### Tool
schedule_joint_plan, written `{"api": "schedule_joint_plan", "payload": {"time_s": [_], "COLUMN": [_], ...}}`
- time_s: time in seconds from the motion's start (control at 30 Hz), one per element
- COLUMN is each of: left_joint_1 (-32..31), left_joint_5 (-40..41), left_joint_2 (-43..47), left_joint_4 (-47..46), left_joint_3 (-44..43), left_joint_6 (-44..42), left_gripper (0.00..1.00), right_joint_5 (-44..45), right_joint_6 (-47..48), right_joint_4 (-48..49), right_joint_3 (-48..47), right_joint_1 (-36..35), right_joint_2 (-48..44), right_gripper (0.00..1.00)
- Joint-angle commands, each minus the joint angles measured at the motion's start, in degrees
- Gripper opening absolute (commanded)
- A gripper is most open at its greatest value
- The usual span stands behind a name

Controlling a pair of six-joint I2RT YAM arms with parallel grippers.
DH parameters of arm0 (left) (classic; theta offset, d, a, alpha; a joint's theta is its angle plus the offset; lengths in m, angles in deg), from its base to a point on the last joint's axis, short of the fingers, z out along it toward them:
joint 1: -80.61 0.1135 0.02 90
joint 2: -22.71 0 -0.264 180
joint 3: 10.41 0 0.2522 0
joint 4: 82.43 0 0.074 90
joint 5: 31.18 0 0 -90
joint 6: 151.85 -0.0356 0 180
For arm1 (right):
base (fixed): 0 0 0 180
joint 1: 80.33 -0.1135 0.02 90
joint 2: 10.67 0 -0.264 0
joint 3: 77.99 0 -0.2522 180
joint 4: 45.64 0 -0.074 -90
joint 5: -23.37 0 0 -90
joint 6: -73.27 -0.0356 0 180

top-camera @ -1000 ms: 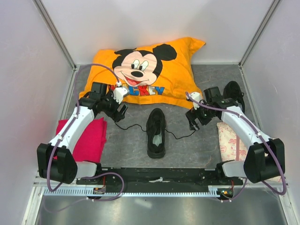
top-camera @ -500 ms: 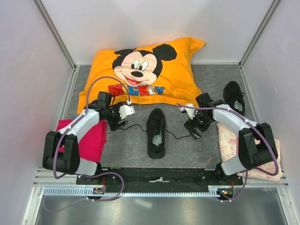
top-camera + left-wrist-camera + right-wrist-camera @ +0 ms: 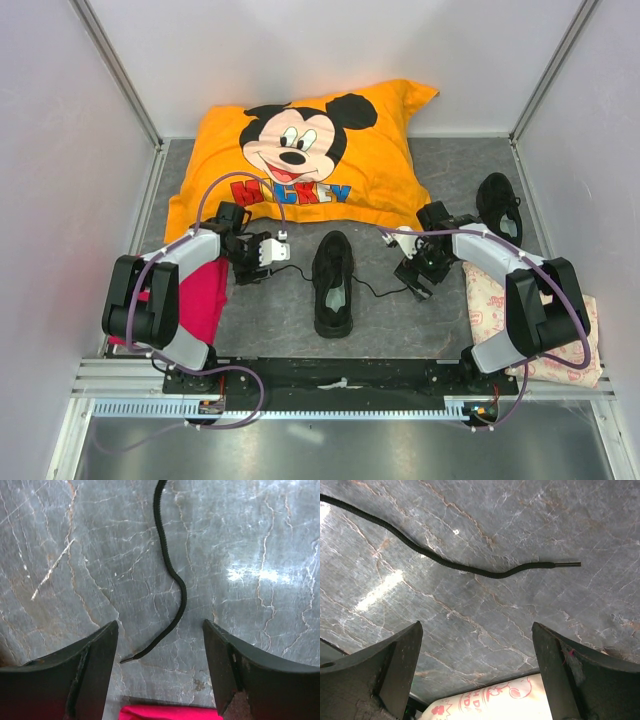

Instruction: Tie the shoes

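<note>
One black shoe (image 3: 333, 284) lies in the middle of the grey floor, toe toward the pillow, with its laces untied and trailing out to both sides. A second black shoe (image 3: 499, 203) lies at the back right. My left gripper (image 3: 251, 271) is low over the left lace (image 3: 172, 575). It is open (image 3: 160, 625), and the lace's tip lies on the floor between the fingers, untouched. My right gripper (image 3: 414, 280) is open (image 3: 477, 625) over the floor. The right lace (image 3: 470, 569) lies just beyond its fingertips, untouched.
An orange Mickey pillow (image 3: 310, 150) fills the back. A red cloth (image 3: 195, 300) lies under the left arm and shows behind the left fingers (image 3: 165, 712). A pale printed cloth (image 3: 495, 300) lies under the right arm (image 3: 490, 700). Walls close in on both sides.
Both arms have folded lower and drawn in toward the lace ends near the middle shoe. The left gripper's jaws have narrowed a little. The shoes have not moved.
</note>
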Motion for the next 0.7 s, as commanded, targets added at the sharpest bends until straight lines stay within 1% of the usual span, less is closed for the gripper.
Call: {"api": "schedule_joint_plan", "payload": {"time_s": [0.0,0.03,0.13,0.17,0.23,0.27,0.3,0.33,0.4,0.43,0.53,0.6,0.67], "left_joint_1": [0.1,0.1,-0.2,-0.4,-0.9,-1.1,-1.5,-1.7,-2.1,-2.2,-2.5,-2.5,-2.5], "left_joint_5": [-1.0,-1.1,-1.8,-2.0,-2.4,-2.5,-2.6,-2.7,-2.8,-2.9,-3.4,-4.2,-5.1], "left_joint_2": [-1.2,-1.7,-2.1,-2.3,-2.3,-2.1,-2.0,-2.1,-2.0,-1.9,-1.5,-0.6,0.2], "left_joint_4": [-1.0,-1.0,-0.2,0.2,1.4,1.7,2.0,2.3,3.3,3.6,5.4,5.6,6.0], "left_joint_3": [2.2,2.1,1.7,1.5,1.3,1.3,1.3,1.3,1.0,0.9,-0.4,-1.0,-1.3], "left_joint_6": [-6.2,-6.4,-6.2,-6.0,-5.9,-5.8,-5.5,-5.0,-4.6,-3.9,-1.6,-0.2,1.6], "left_gripper": [0.73,0.73,0.66,0.59,0.52,0.44,0.40,0.34,0.27,0.20,0.06,0.03,0.01], "right_joint_5": [-0.7,-1.3,-1.6,-1.7,-1.8,-1.9,-1.8,-1.8,-1.1,-1.0,1.1,2.9,4.5], "right_joint_6": [0.9,0.9,0.9,1.0,1.2,1.2,1.4,1.5,1.9,2.1,3.2,3.8,4.0], "right_joint_4": [2.2,2.7,3.7,4.4,5.8,6.3,6.8,7.6,8.5,9.2,10.8,11.9,14.0], "right_joint_3": [-1.3,-1.3,-1.3,-1.1,-0.6,-0.2,0.1,0.2,1.2,1.6,3.5,5.3,7.3], "right_joint_1": [0.0,0.0,-0.5,-0.7,-1.3,-1.6,-2.3,-2.5,-3.0,-3.2,-3.7,-4.4,-4.6], "right_joint_2": [-0.8,-0.7,0.2,0.4,0.6,0.7,0.8,1.2,2.0,2.2,2.9,2.9,3.0], "right_gripper": [0.98,0.98,0.98,0.98,0.97,0.97,0.96,0.95,0.92,0.87,0.78,0.72,0.64]}}
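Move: The left shoelace's near stretch lies about 1 cm below the left hand, some 2 cm back and 1 cm right; the shoe's middle is roughly 20 cm right and 3 cm back, the red cloth's about 17 cm left and 8 cm back. For the right hand, the right shoelace is roughly 2 cm ahead, 2 cm left and 2 cm below, its tip about 6 cm ahead and 2 cm right; the shoe is about 20 cm left, level with it. Near its free end, the left shoelace gets pinched as the left fingers shut on it while that hand slides about 2.5 cm back and slightly right, close to the table. The right hand heads forward and left to its own lace, then sinks about 2 cm over it, fingers starting to narrow but still well open. ##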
